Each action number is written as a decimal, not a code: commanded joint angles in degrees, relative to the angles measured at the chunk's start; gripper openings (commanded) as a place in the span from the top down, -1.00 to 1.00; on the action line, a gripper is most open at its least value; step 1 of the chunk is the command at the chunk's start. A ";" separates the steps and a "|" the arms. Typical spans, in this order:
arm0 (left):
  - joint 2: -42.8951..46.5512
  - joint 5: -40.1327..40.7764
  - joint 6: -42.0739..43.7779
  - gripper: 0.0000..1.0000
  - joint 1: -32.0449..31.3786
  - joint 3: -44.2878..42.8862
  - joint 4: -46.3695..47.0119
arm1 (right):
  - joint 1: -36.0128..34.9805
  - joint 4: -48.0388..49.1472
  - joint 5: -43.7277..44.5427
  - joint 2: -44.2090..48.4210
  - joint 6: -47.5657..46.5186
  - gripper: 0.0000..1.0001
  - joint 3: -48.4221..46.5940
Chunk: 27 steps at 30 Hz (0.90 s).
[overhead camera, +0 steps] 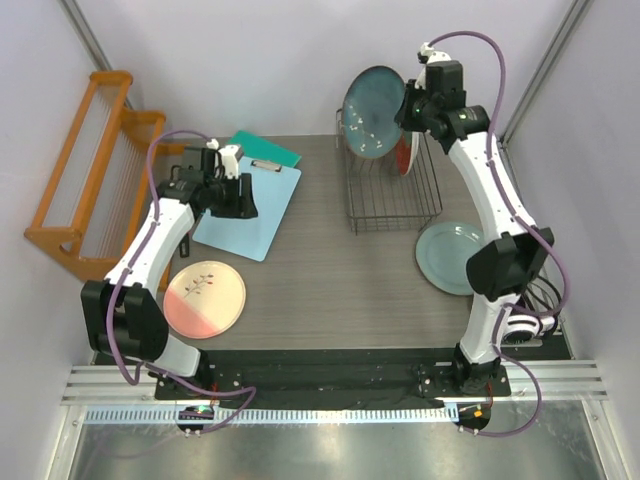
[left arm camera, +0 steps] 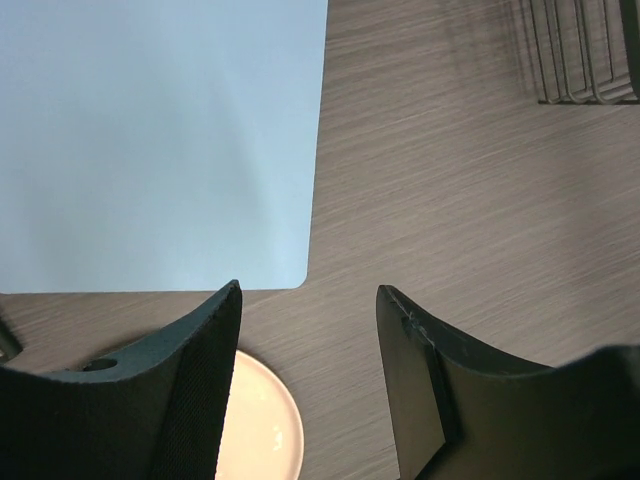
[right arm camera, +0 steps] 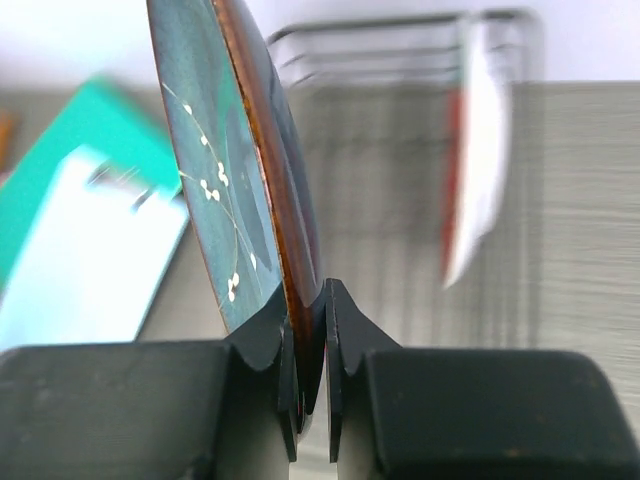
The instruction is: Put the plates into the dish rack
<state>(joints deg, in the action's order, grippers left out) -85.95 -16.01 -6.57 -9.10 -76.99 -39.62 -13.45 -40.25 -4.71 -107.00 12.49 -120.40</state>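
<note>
My right gripper is shut on the rim of the dark teal plate, holding it on edge above the back left of the dish rack. A red-and-white plate stands upright inside the rack. The pale grey-green plate lies flat to the right of the rack. The pink-and-cream plate lies flat at the near left. My left gripper hangs open and holds nothing, over the table beside the clipboard's corner.
A light blue clipboard lies on a green folder at the back left. An orange wooden rack stands off the table's left edge. White walls close in behind and at both sides.
</note>
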 commanded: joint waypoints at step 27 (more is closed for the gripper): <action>1.58 -3.41 -2.31 -0.15 -0.12 5.71 4.99 | -10.89 26.19 51.11 -14.11 -24.09 0.98 -12.76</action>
<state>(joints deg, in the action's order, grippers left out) -84.88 -18.09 -8.43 -9.10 -70.81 -36.71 -24.36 -25.80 40.99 -122.65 -8.80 -128.09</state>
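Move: The right hand already holds the blue plate by its right rim. The dish rack it is bound for has its middle about 3 cm back from this hand, 4 cm to the left and some 27 cm below. The red plate standing in the rack lies about 3 cm ahead, 1 cm left and 21 cm lower; the pale green plate lies roughly 22 cm back, 9 cm right and 33 cm down. From the left hand the rack is some 11 cm ahead, 36 cm right and 13 cm below. Keeping its pinch on the blue plate's rim, the right hand pushes forward about 7 cm high over the rack and sinks some 2 cm, while the wrist rolls its left side down by roughly 35 degrees and swings clockwise about 20, bringing the plate edge-on beside the red one. The empty left hand dips about 3 cm, fingers still part open. ##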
